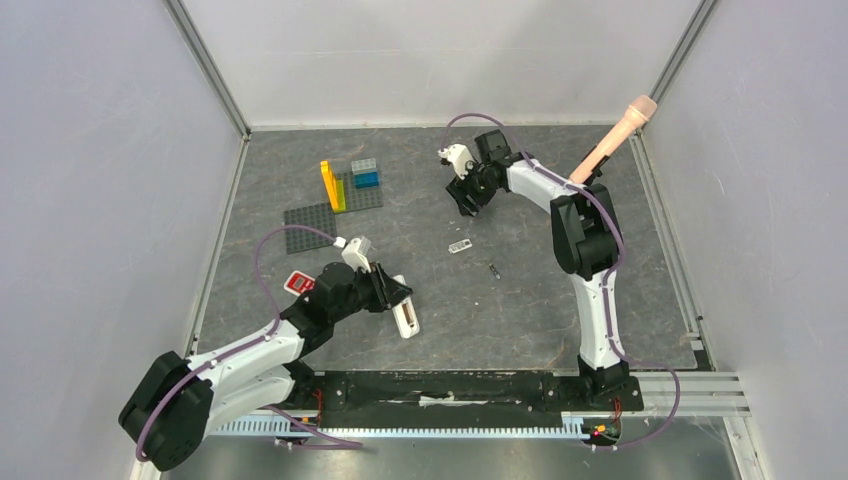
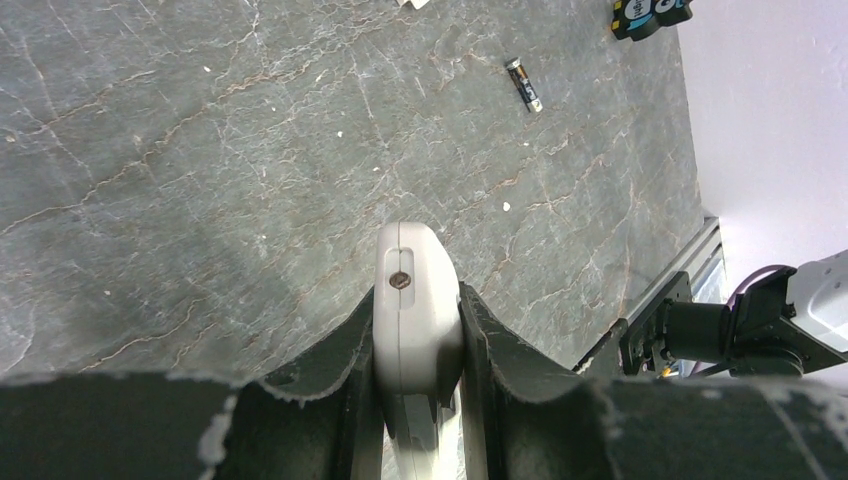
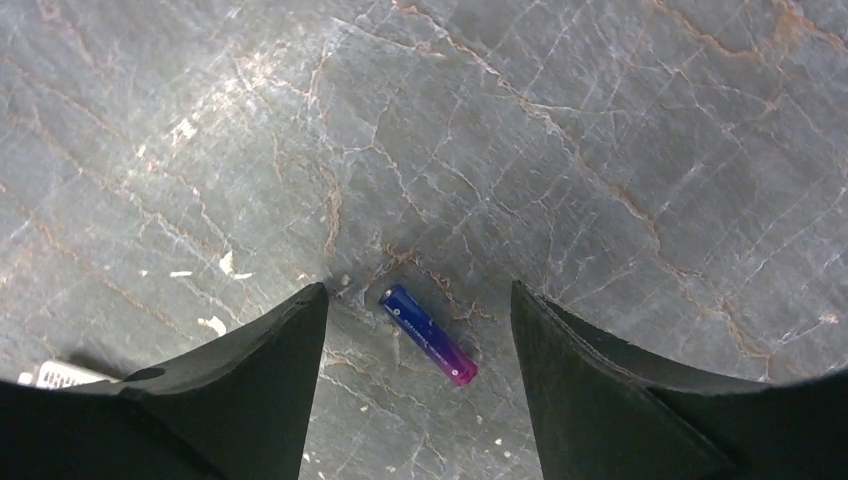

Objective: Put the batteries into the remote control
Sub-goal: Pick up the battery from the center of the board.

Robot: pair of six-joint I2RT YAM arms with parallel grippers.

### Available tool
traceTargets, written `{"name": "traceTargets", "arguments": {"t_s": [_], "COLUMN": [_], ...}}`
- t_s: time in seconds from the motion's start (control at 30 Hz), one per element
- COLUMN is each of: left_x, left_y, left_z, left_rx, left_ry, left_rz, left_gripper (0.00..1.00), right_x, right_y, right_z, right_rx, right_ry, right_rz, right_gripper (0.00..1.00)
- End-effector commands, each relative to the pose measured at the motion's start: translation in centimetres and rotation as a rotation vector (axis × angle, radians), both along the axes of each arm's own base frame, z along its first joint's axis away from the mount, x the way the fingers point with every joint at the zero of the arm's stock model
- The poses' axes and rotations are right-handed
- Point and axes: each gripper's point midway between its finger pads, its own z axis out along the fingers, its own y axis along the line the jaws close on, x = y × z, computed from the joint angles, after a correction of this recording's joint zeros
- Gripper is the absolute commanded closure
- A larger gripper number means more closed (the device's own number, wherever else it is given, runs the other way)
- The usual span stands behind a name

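My left gripper (image 2: 417,295) is shut on the white remote control (image 2: 412,340), which its two fingers clamp by the sides. In the top view the remote (image 1: 406,320) lies low over the table at the front left, next to that gripper (image 1: 396,296). A purple-blue battery (image 3: 430,335) lies flat on the table between the spread fingers of my right gripper (image 3: 418,290), touching neither. That gripper (image 1: 467,203) stands open at the back centre and hides this battery from the top view. A dark battery (image 1: 494,270) (image 2: 524,84) lies loose mid-table.
A small white ribbed piece (image 1: 459,246) lies between the two grippers. A grey brick baseplate (image 1: 305,225) with yellow, green and blue bricks stands at the back left. A red item (image 1: 298,283) lies beside the left arm. A beige rod (image 1: 615,135) leans at the back right.
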Motion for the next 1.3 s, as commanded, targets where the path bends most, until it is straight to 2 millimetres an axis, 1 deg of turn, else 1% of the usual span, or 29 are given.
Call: {"name": "traceTargets", "arguments": {"t_s": [0.0,0.17,0.27,0.3,0.43,0.53,0.6,0.7,0.8,0.87,0.93,0.97,1.0,1.03,1.07,1.1,1.17,1.2,1.23,1.27], "left_x": [1.0,1.3,1.1,1.2,1.0,1.0,1.0,1.0,1.1,1.0,0.9,0.9,0.7,0.6,0.5,0.4,0.1,-0.1,-0.3,-0.5], "left_y": [-1.0,-0.8,-0.8,-0.8,-0.8,-0.7,-0.6,-0.5,-0.6,-0.7,-0.9,-1.0,-1.2,-1.3,-1.4,-1.5,-1.8,-1.9,-2.1,-2.2], "left_z": [2.8,2.9,2.8,2.7,2.7,2.8,2.8,3.0,3.3,3.5,4.1,4.6,5.0,5.6,6.0,6.8,8.0,8.7,9.5,10.1], "left_rx": [-0.053,-0.042,-0.041,-0.040,-0.041,-0.042,-0.042,-0.046,-0.055,-0.070,-0.097,-0.111,-0.123,-0.140,-0.153,-0.171,-0.197,-0.206,-0.216,-0.226], "left_ry": [-0.095,-0.109,-0.107,-0.106,-0.105,-0.108,-0.110,-0.118,-0.127,-0.140,-0.170,-0.194,-0.215,-0.241,-0.261,-0.295,-0.348,-0.380,-0.409,-0.434], "left_rz": [-0.027,-0.019,-0.025,-0.024,-0.027,-0.026,-0.024,-0.019,-0.019,-0.023,-0.036,-0.048,-0.065,-0.073,-0.085,-0.095,-0.124,-0.144,-0.162,-0.181], "left_gripper": [0.98,0.98,0.98,0.98,0.98,0.98,0.98,0.98,0.98,0.98,0.98,0.98,0.98,0.98,0.98,0.98,0.98,0.98,0.98,0.98], "right_x": [-1.6,-2.3,-2.5,-2.4,-2.1,-1.5,-1.5,-1.5,-2.3,-3.1,-4.1,-4.9,-5.6,-6.7,-7.6,-8.7,-10.8,-12.2,-13.5,-14.7], "right_y": [-0.5,-2.1,-2.2,-2.1,-1.9,-2.2,-2.3,-1.9,-0.9,0.0,0.8,1.1,1.6,1.8,2.3,2.6,3.3,3.5,3.7,3.8], "right_z": [-0.1,-1.3,-1.7,-1.7,-2.2,-2.3,-2.1,-0.9,1.5,3.7,6.1,7.6,9.9,10.6,12.9,13.8,17.6,18.2,19.5,20.3], "right_rx": [-0.039,-0.127,-0.133,-0.129,-0.126,-0.137,-0.133,-0.088,0.009,0.095,0.178,0.226,0.286,0.331,0.389,0.436,0.552,0.597,0.646,0.684], "right_ry": [0.066,0.104,0.122,0.122,0.133,0.125,0.117,0.081,0.047,0.014,-0.032,-0.056,-0.109,-0.122,-0.175,-0.186,-0.266,-0.266,-0.289,-0.305], "right_rz": [0.132,0.131,0.140,0.140,0.110,0.058,0.037,0.006,-0.010,-0.019,-0.034,-0.042,-0.040,-0.051,-0.043,-0.051,-0.044,-0.053,-0.046,-0.043], "right_gripper": [0.31,0.37,0.42,0.45,0.67,0.80,0.86,0.93,0.95,0.96,0.95,0.95,0.95,0.95,0.95,0.94,0.94,0.95,0.94,0.94]}}
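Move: The purple-blue battery lies almost between the right hand's open fingertips, about 2 cm back, 1 cm to the right and 2 cm below. The white cover sits some 13 cm back and 3 cm to the left of that hand, the black battery roughly 20 cm back and 6 cm to the right, both on the table about 2 cm lower. From the left hand, which holds the remote, the purple-blue battery is some 23 cm ahead, 18 cm right and 8 cm below. Ease the right gripper back about 2 cm, low over the table, and shut its fingers on the purple-blue battery. Then, still gripping, draw it back some 10 cm towards the remote while lifting it faster and faster by about 13 cm, rolling the wrist so the fingertips swing to the left. Keep the left gripper shut on the remote and raise it about 5 cm late on, tipping its fingers up a little. ##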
